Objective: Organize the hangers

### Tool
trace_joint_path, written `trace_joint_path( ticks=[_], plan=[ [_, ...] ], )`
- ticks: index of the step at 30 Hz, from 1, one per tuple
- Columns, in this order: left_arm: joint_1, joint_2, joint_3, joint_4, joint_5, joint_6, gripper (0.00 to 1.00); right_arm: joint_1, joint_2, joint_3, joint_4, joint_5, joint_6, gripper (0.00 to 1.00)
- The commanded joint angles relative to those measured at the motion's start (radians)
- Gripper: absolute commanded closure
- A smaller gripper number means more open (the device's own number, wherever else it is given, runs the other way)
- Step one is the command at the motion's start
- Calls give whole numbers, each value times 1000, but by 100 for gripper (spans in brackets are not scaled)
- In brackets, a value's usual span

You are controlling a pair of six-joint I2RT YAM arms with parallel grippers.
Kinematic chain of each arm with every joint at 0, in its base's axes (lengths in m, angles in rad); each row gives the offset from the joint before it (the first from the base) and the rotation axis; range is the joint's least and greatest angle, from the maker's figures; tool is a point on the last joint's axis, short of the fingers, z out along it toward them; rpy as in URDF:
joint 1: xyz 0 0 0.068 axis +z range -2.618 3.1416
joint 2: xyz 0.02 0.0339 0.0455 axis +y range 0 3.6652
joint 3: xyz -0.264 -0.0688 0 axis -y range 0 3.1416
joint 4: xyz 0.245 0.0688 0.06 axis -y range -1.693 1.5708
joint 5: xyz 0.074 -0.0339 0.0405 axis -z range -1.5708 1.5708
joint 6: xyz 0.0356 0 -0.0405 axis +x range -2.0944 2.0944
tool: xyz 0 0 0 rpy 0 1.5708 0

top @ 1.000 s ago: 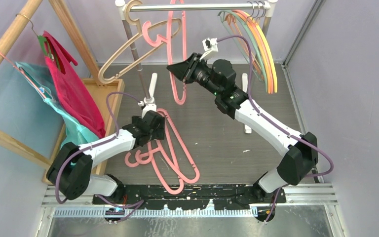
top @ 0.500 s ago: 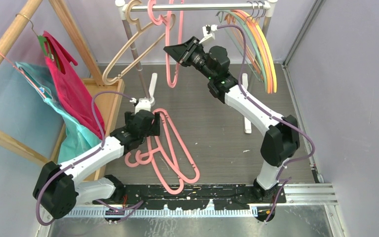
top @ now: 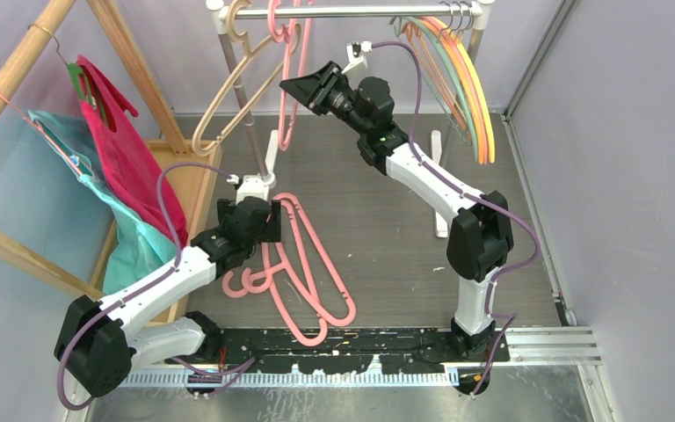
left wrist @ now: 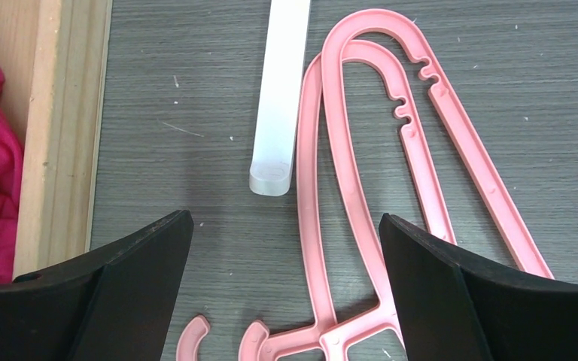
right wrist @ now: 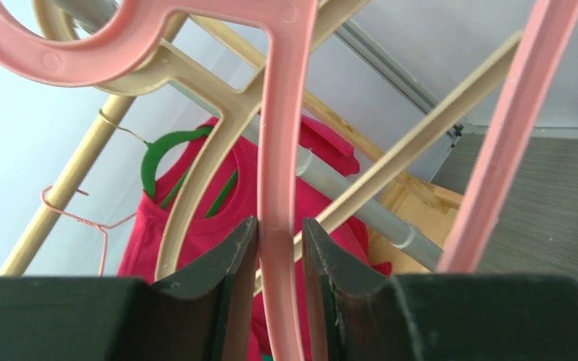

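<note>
A thick pink hanger (top: 297,79) (right wrist: 280,150) hangs with its hook over the metal rail (top: 360,12), next to a beige hanger (top: 228,88) (right wrist: 196,180). My right gripper (top: 292,85) (right wrist: 280,226) is raised to it, jaws round its vertical bar, with a thin gap showing on one side. Several thin orange, yellow and grey-green hangers (top: 461,79) hang at the rail's right end. Two pink hangers (top: 303,264) (left wrist: 354,188) lie on the floor. My left gripper (top: 264,230) (left wrist: 282,218) hovers open above their hook ends, touching nothing.
The rack's white foot (top: 272,149) (left wrist: 278,90) lies on the floor beside the pink hangers. A wooden tray (top: 189,176) (left wrist: 60,128) sits to the left. Red cloth (top: 127,158) and teal cloth (top: 132,237) hang from a slanted wooden frame (top: 18,61).
My right arm moved the pink hanger left and toward the rail, and its jaws have eased apart. The left arm rose a little over the floor hangers.
</note>
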Motion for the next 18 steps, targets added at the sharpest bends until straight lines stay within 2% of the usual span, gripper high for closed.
trace_joint_path(
  ticks=[1,9,13,16,18],
  plan=[
    [-2,-23,23,-7,-38,-11,2,-5,-7,-2,-22,-50,-28,62],
    [-3,-28,16,-2,-32,-25,2,-5,-26,4,-14,-69,-43,60],
    [-3,-37,14,-9,-37,-25,2,-6,-60,-45,13,-84,-47,54],
    [-3,-43,12,-10,-45,-18,2,4,-167,-161,54,-41,-100,33],
    [-2,-44,12,-8,-41,-15,2,24,-252,-235,35,6,-184,25]
  ],
)
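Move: My right hand pinches the pink hanger below its neck, its hook already over the rack's rail. That spot on the rail is about 5 cm ahead of the hand, level sideways and some 15 cm above. The beige hanger hangs about 6 cm to the left and 4 cm ahead; the bunch of coloured hangers is about 28 cm to the right and 4 cm ahead, both roughly 3 cm above. From my left hand the rail spot lies about 20 cm ahead, 9 cm right and 43 cm up. I let go of the pink hanger with my right hand: the fingers, only slightly slack at first, spread to well over half open around its bar. Meanwhile the hand sinks below the rail, slowly and then faster, nearly 4 cm in all, easing back about 2 cm at the end, with only a slight wrist tilt. ##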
